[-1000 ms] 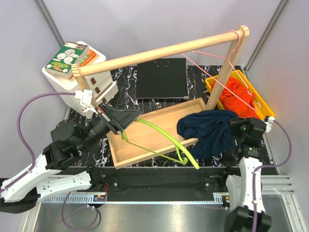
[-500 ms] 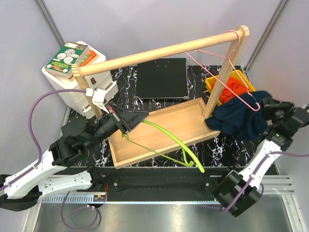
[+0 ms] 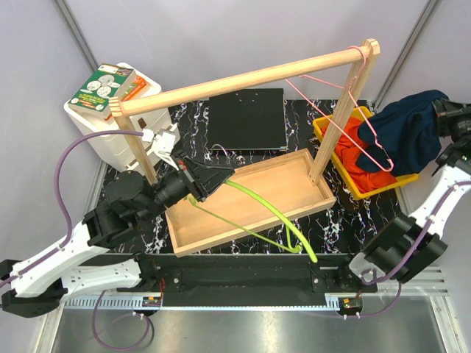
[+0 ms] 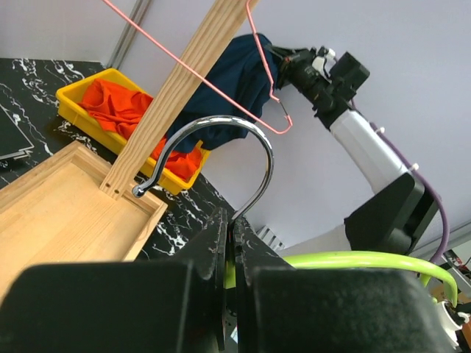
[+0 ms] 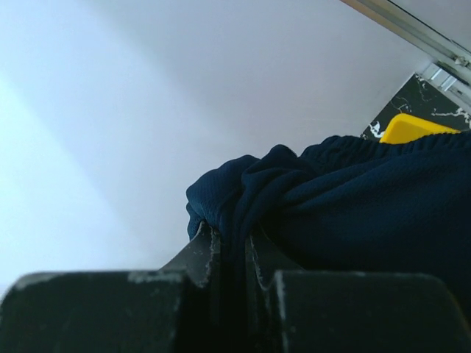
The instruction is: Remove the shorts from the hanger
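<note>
The dark navy shorts (image 3: 408, 132) hang bunched from my right gripper (image 3: 441, 112), which is shut on them high over the yellow bin (image 3: 327, 143) at the right. They fill the lower right of the right wrist view (image 5: 353, 213), pinched at my right gripper (image 5: 232, 239). The orange shorts (image 3: 362, 158) lie in that bin. My left gripper (image 3: 210, 180) is shut on the neck of a bare lime-green hanger (image 3: 257, 213) over the wooden tray (image 3: 294, 165). The left wrist view shows its metal hook (image 4: 254, 147) rising from my left gripper (image 4: 229, 220), with the navy shorts (image 4: 243, 81) beyond.
A wooden rack (image 3: 250, 73) spans the table; an empty pink wire hanger (image 3: 368, 136) hangs from its right end, in front of the navy shorts. A black plate (image 3: 246, 118) lies behind the tray. A white box (image 3: 110, 140) with a green pack stands at back left.
My right arm has swung the navy shorts up and to the right, from the tray's right end to above the yellow bin. My left gripper has shifted the green hanger slightly right.
</note>
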Motion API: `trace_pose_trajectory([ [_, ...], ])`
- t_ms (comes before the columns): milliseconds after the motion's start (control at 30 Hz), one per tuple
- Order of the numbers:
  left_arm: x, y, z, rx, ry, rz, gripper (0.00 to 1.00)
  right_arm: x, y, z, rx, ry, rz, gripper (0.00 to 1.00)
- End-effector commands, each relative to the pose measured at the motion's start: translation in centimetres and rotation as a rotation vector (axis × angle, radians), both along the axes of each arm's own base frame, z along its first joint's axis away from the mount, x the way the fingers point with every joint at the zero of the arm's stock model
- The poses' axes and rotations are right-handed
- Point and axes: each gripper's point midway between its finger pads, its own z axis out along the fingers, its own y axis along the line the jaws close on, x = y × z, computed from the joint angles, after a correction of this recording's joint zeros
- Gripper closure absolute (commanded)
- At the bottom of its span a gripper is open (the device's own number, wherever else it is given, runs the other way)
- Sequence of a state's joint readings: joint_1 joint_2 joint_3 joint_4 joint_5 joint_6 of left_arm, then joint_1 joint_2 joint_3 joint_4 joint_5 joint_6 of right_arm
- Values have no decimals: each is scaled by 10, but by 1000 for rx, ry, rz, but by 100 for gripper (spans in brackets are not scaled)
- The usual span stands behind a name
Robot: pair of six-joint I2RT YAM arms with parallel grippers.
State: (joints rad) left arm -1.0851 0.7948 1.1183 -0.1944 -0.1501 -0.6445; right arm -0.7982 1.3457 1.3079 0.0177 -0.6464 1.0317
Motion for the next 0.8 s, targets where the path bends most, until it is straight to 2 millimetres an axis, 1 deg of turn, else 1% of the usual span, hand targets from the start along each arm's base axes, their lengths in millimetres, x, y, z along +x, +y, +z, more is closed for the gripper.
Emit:
trace_pose_trajectory([
  [0,-4,-2,26,-64,-39,-25,100,28,21,54,-183,-84,82,100],
  [33,-4,-3,24,-63,-29,-25,100,36,24,50,-242,-64,82,100],
  [67,-3,-4,22,-61,-26,-23,100,50,30,41,-248,-49,100,100],
  [133,-3,-5,21,-61,-19,-21,100,65,23,29,-276,-21,55,100],
  [167,-3,-6,20,-60,-15,-23,100,81,26,13,-271,-1,70,100],
  [200,-3,-6,21,-60,-15,-25,100,91,22,1,-278,21,59,100],
  [233,-4,-6,20,-58,-13,-26,100,101,23,-10,-273,39,74,100],
  [267,-4,-7,19,-55,-12,-26,100,118,22,-40,-248,95,98,100],
  [300,-4,-6,19,-55,-10,-26,100,129,29,-49,-269,117,112,100],
  [333,-4,-6,18,-55,-6,-24,100,133,30,-71,-232,183,118,100],
  [367,-4,-7,17,-53,-1,-23,100,138,28,-101,-190,255,124,98],
  [400,-3,-7,16,-51,4,-20,100,138,31,-119,-167,291,134,95],
  [467,-4,-7,16,-53,9,-21,100,133,33,-144,-159,350,126,88],
  [533,-4,-8,16,-55,12,-21,100,128,41,-153,-193,402,133,78],
  [600,-4,-10,15,-46,13,-24,100,126,40,-144,-246,425,124,70],
  [633,-5,-10,17,-49,10,-27,100,119,41,-147,-243,470,128,55],
  [667,-5,-11,17,-49,10,-28,100,119,38,-131,-278,462,115,47],
  [700,-4,-11,17,-47,9,-26,100,115,36,-125,-290,476,106,37],
  [733,-4,-11,17,-47,10,-23,100,105,38,-122,-286,518,104,30],
  [767,-4,-11,18,-48,8,-22,100,100,31,-106,-306,520,53,12],
])
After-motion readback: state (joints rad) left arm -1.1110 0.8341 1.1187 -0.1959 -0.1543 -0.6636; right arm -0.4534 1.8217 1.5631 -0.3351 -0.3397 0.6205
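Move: Ahead of the right hand, which still pinches the navy shorts, the middle of the yellow bin lies about 9 cm farther out, 7 cm to its left and some 33 cm below. The orange shorts in the bin are about 8 cm ahead and 9 cm left. The stand's right post is some 20 cm left and about 2 cm ahead, its middle 15 cm lower. From the left hand, the bin is roughly 32 cm ahead, 45 cm right and 38 cm below. Swinging the navy shorts forward some 13 cm and a little left, the right hand then drops about 20 cm over the yellow bin. Its fingers tip down some 30 degrees, and near the bottom they open to about two-thirds and let go of the cloth as the hand eases back slightly. ##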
